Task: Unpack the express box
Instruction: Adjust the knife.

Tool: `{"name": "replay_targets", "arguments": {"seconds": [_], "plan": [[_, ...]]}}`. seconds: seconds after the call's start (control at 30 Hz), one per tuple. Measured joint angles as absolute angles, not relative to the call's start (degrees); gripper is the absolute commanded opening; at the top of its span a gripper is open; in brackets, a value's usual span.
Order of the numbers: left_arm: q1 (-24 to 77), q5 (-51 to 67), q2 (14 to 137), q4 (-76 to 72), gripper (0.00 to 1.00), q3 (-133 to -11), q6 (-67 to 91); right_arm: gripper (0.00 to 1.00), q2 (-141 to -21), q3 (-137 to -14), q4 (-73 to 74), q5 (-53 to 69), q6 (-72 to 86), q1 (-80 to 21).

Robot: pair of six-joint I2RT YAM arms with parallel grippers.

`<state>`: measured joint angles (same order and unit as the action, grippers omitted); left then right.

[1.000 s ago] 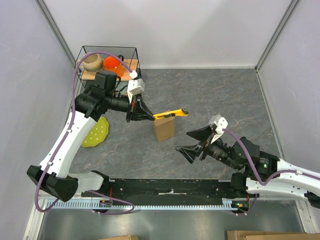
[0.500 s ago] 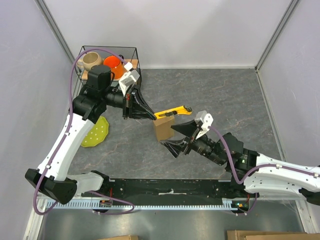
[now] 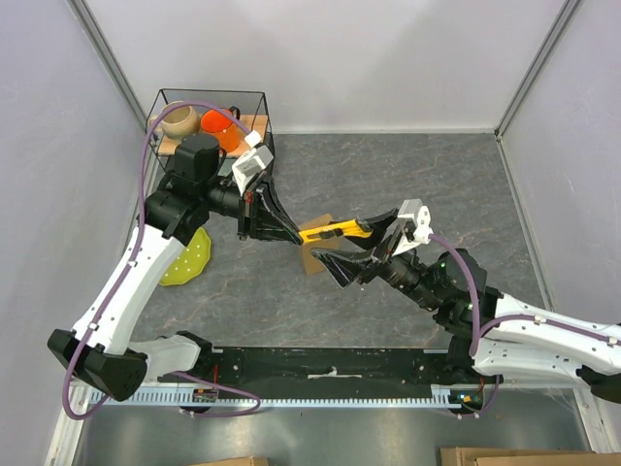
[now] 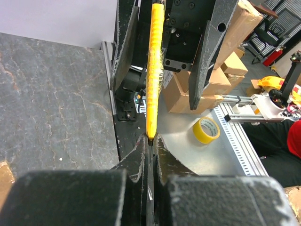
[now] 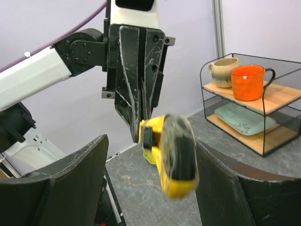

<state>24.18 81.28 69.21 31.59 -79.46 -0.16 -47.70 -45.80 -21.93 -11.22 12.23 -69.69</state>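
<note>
The express box (image 3: 310,260), small brown cardboard, stands mid-table, partly hidden under the arms. My left gripper (image 3: 299,233) (image 4: 150,139) is shut on one end of a yellow utility knife (image 3: 335,229) (image 4: 155,70) (image 5: 174,160), holding it level above the box. My right gripper (image 3: 336,239) (image 5: 155,188) is open and straddles the knife's free black-capped end. One right finger (image 5: 235,188) is close beside the knife; the other finger (image 5: 70,188) stands well apart from it.
A black wire rack (image 3: 262,107) (image 5: 282,141) at the back left holds a beige mug (image 3: 179,120), an orange mug (image 3: 219,127) and a teal plate (image 5: 240,120). A green plate (image 3: 186,257) lies left of the box. Beyond the table, a yellow tape roll (image 4: 206,130) and stacked cartons (image 4: 225,75).
My right gripper has travelled up and left from the near right to the knife's free end, its jaws narrowing slightly. The left gripper keeps hold of the knife, shifted a little.
</note>
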Motion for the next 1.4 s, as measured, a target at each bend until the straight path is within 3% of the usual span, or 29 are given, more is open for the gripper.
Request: {"name": "replay_targets", "arguments": {"seconds": [0.23,0.57,0.83,1.0,1.1,1.13,1.27,1.37,1.4], "plan": [[25.08,81.67,68.95,32.80,0.02,-79.44,-0.89,0.69,-50.94,-47.31,-23.79,-7.29,12.75,-68.77],[25.30,81.62,68.58,34.02,0.02,-79.44,-1.74,0.50,-52.62,-47.44,-26.30,-4.38,14.09,-67.26],[25.67,81.58,68.36,34.72,0.02,-79.44,-2.72,0.44,-53.76,-47.44,-29.28,-3.36,15.05,-67.00],[26.02,81.56,68.27,35.38,0.02,-79.44,-3.05,0.30,-54.35,-47.44,-31.16,-3.31,15.46,-66.92],[26.02,81.52,68.20,35.79,0.02,-79.44,-3.33,0.15,-54.48,-47.44,-31.62,-3.20,15.70,-66.89],[26.02,81.38,68.18,35.79,0.02,-79.44,-3.55,0.04,-54.48,-47.44,-31.64,-3.05,16.08,-66.89],[26.11,81.10,68.07,36.32,0.02,-79.44,-4.34,0.00,-54.39,-47.44,-31.29,-3.05,16.29,-66.89],[26.22,80.23,68.07,37.26,0.46,-79.50,-5.10,0.00,-53.93,-47.44,-30.13,-3.11,16.29,-66.89],[26.44,79.29,68.07,37.74,0.75,-79.64,-5.52,0.00,-53.69,-47.42,-29.50,-3.18,16.29,-66.89]]}}
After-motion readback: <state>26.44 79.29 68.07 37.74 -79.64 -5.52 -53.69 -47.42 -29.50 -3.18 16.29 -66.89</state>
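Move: The left hand pinches the thin metal end of the knife. The knife points to the robot's right, its middle about 7 cm right of that hand, 1 cm ahead and nearly level. The right hand's open fingers already straddle the knife, its middle only about 1 cm ahead, 1 cm to the left and 1 cm above. The cardboard box lies roughly 35 cm below, some 9 cm ahead and 4 cm left of the right hand. Leftwards along the knife the right hand slides about 2.5 cm, rising 2 cm and turning slightly counter-clockwise, its fingers closing from wide until they pinch the yellow handle. The left hand eases back about 1.5 cm with its pinch kept, then, once the right has hold, opens its fingers a little and lets the end go. ##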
